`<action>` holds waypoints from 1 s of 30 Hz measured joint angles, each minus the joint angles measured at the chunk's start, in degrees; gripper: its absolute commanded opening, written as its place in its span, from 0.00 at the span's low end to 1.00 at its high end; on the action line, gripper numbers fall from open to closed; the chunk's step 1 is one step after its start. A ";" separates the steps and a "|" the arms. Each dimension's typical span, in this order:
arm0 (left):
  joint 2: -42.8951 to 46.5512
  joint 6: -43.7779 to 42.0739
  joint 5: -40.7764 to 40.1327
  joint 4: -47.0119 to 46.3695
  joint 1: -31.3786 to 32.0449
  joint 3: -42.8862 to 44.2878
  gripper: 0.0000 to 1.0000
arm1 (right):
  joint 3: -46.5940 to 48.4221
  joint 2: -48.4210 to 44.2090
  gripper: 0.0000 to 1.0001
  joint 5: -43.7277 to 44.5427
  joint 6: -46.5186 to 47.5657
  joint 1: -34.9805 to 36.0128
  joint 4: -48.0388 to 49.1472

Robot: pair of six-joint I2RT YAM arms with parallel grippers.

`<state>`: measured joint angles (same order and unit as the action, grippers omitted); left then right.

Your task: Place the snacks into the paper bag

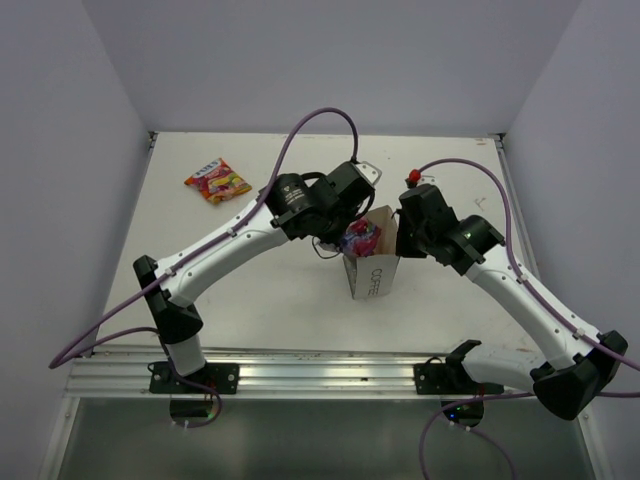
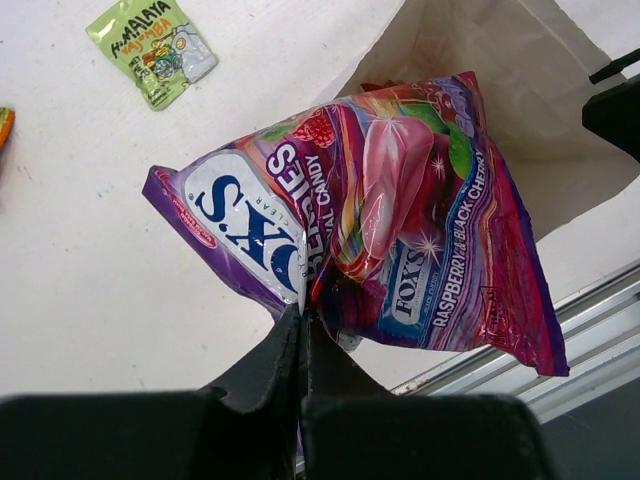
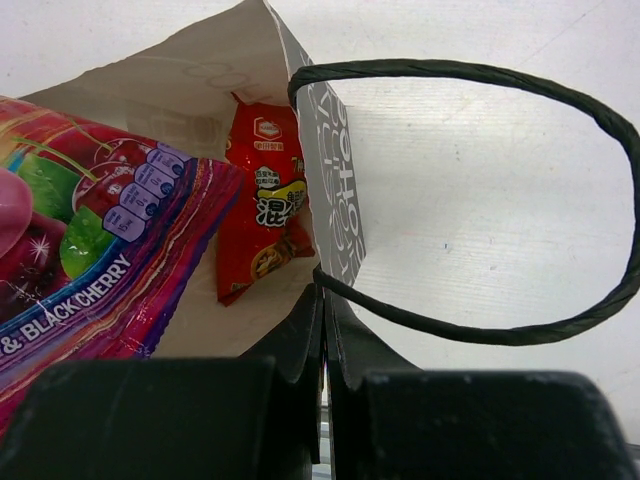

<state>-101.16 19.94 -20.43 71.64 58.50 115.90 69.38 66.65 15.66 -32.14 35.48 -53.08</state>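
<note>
The white paper bag [image 1: 372,275] stands open at the table's middle. Pinching the bottom edge of the purple packet [image 2: 400,220], my left gripper [image 2: 303,312] is shut on it. That packet hangs tilted over the bag's mouth [image 2: 480,90]. On the bag's right side my right gripper [image 3: 323,292] is shut on the rim, just under the black cord handle [image 3: 600,150]. A red-orange packet [image 3: 265,200] lies inside the bag. On the table beyond the bag lies the pale green packet [image 2: 152,50]. At the far left sits the red-yellow packet [image 1: 217,181].
An aluminium rail [image 1: 300,375] runs along the near edge, with both arm bases on it. Pale walls close in the table on the left, back and right. Purple cables [image 1: 310,125] loop above both arms.
</note>
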 measured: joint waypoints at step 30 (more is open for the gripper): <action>24.81 -5.64 -5.60 -38.60 -6.99 -23.23 0.91 | -0.92 -1.11 0.00 -0.15 0.00 -1.01 0.02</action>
<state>-76.36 14.31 -26.02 33.04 51.51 92.66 68.47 65.54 15.51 -32.14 34.48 -53.06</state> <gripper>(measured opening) 0.855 0.010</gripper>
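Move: The left hand, shut on the edge of the purple candy pouch, has the paper bag's mouth about 8 cm to its right, 4 cm ahead and 6 cm below. The red snack pouch already inside is roughly 10 cm right, 5 cm ahead, 17 cm down; the green pack lies on the table some 26 cm ahead, 5 cm left and 27 cm down. From the right hand at the rim, the mouth's middle is about 6 cm left, 4 cm ahead, level. The left fingers let go of the purple pouch at the mouth, opening from shut to nearly wide while the hand first shifts about 5 cm right over the bag, rising slightly. Then the hand swings away, climbing some 10 cm more and about 10 cm back left, easing forward as the fingers tip up from the table. The right hand stays, keeping its pinch on the rim. ##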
